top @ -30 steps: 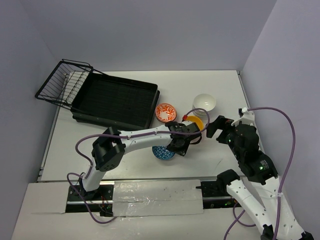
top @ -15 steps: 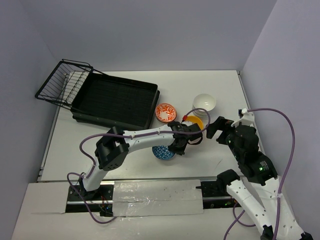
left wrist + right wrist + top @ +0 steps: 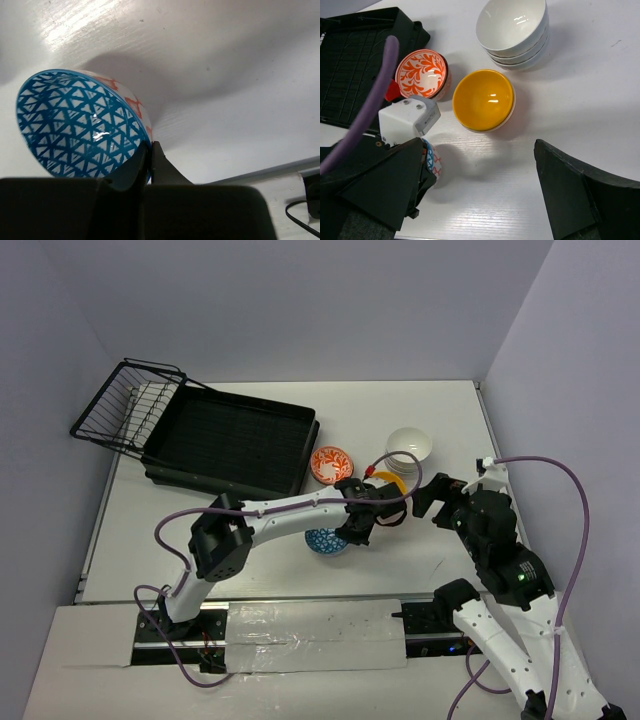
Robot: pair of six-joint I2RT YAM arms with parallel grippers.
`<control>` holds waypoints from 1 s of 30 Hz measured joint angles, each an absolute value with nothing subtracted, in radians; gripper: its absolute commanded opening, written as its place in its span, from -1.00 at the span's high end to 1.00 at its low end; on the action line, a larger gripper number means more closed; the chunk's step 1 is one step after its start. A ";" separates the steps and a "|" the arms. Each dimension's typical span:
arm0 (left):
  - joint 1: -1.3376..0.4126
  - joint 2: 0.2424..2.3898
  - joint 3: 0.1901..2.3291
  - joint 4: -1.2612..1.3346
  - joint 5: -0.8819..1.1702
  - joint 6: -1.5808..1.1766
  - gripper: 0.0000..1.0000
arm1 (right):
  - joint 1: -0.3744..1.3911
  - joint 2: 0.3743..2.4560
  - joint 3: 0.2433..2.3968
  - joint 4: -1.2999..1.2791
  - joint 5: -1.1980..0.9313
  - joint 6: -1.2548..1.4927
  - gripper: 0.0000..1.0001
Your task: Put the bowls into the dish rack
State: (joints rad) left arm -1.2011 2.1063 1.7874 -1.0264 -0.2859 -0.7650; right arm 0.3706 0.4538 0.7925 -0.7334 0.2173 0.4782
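Observation:
My left gripper (image 3: 347,532) is shut on the rim of a blue-patterned bowl (image 3: 322,540) in the middle of the table. In the left wrist view one finger lies inside the blue-patterned bowl (image 3: 75,120) and the other outside, and the left gripper (image 3: 148,150) pinches the rim between them. My right gripper (image 3: 441,496) hangs open to the right; the wrist view shows nothing between the wide-apart fingers of the right gripper (image 3: 479,145). An orange-patterned bowl (image 3: 421,75), a yellow bowl (image 3: 483,99) and a stack of white bowls (image 3: 512,25) sit beyond. The black dish rack (image 3: 230,445) lies at the back left.
A black wire basket (image 3: 125,410) leans at the rack's left end. The left arm (image 3: 280,510) stretches across the table's middle toward the bowls. Purple cables loop off both arms. Walls close in the table at the back and on both sides.
The left gripper's fingers have closed on the blue-patterned bowl's rim, and the bowl has shifted slightly. The right arm has stayed put.

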 measured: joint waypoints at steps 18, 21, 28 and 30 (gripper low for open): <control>-0.824 1.714 1.885 -0.736 -0.001 -0.786 1.00 | 0.371 0.469 0.900 -0.706 0.224 0.402 -0.99; -0.692 1.639 1.808 -0.570 0.049 -0.833 1.00 | 0.371 0.469 0.900 -0.699 0.226 0.390 -0.99; -0.448 1.597 1.578 -0.185 0.064 -0.988 1.00 | 0.371 0.469 0.905 -0.681 0.250 0.368 -0.99; -0.410 1.597 1.507 -0.091 0.051 -1.031 1.00 | 0.371 0.471 0.910 -0.681 0.259 0.365 -0.99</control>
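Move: The wire dish rack stands some 49 cm to the left of my left hand, about 32 cm ahead and nearly level with it. Its black tray is roughly 27 cm left, 23 cm ahead and 5 cm down. The red-patterned bowls are 18 cm ahead and 3 cm left, the yellow bowl 11 cm ahead and 10 cm right, both a little lower. From my right hand the rack lies about 65 cm left, 26 cm ahead and 18 cm below. Still pinching the blue bowl by its rim, I lift my left hand almost straight up first, then sweep it forward and left towards the dish rack, about 30 cm up and 27 cm forward in all, levelling off at the end. Meanwhile I swing my fingers from pointing down to nearly level, aimed forward and right. My empty right hand rises about 5 cm, fingers wide open. ##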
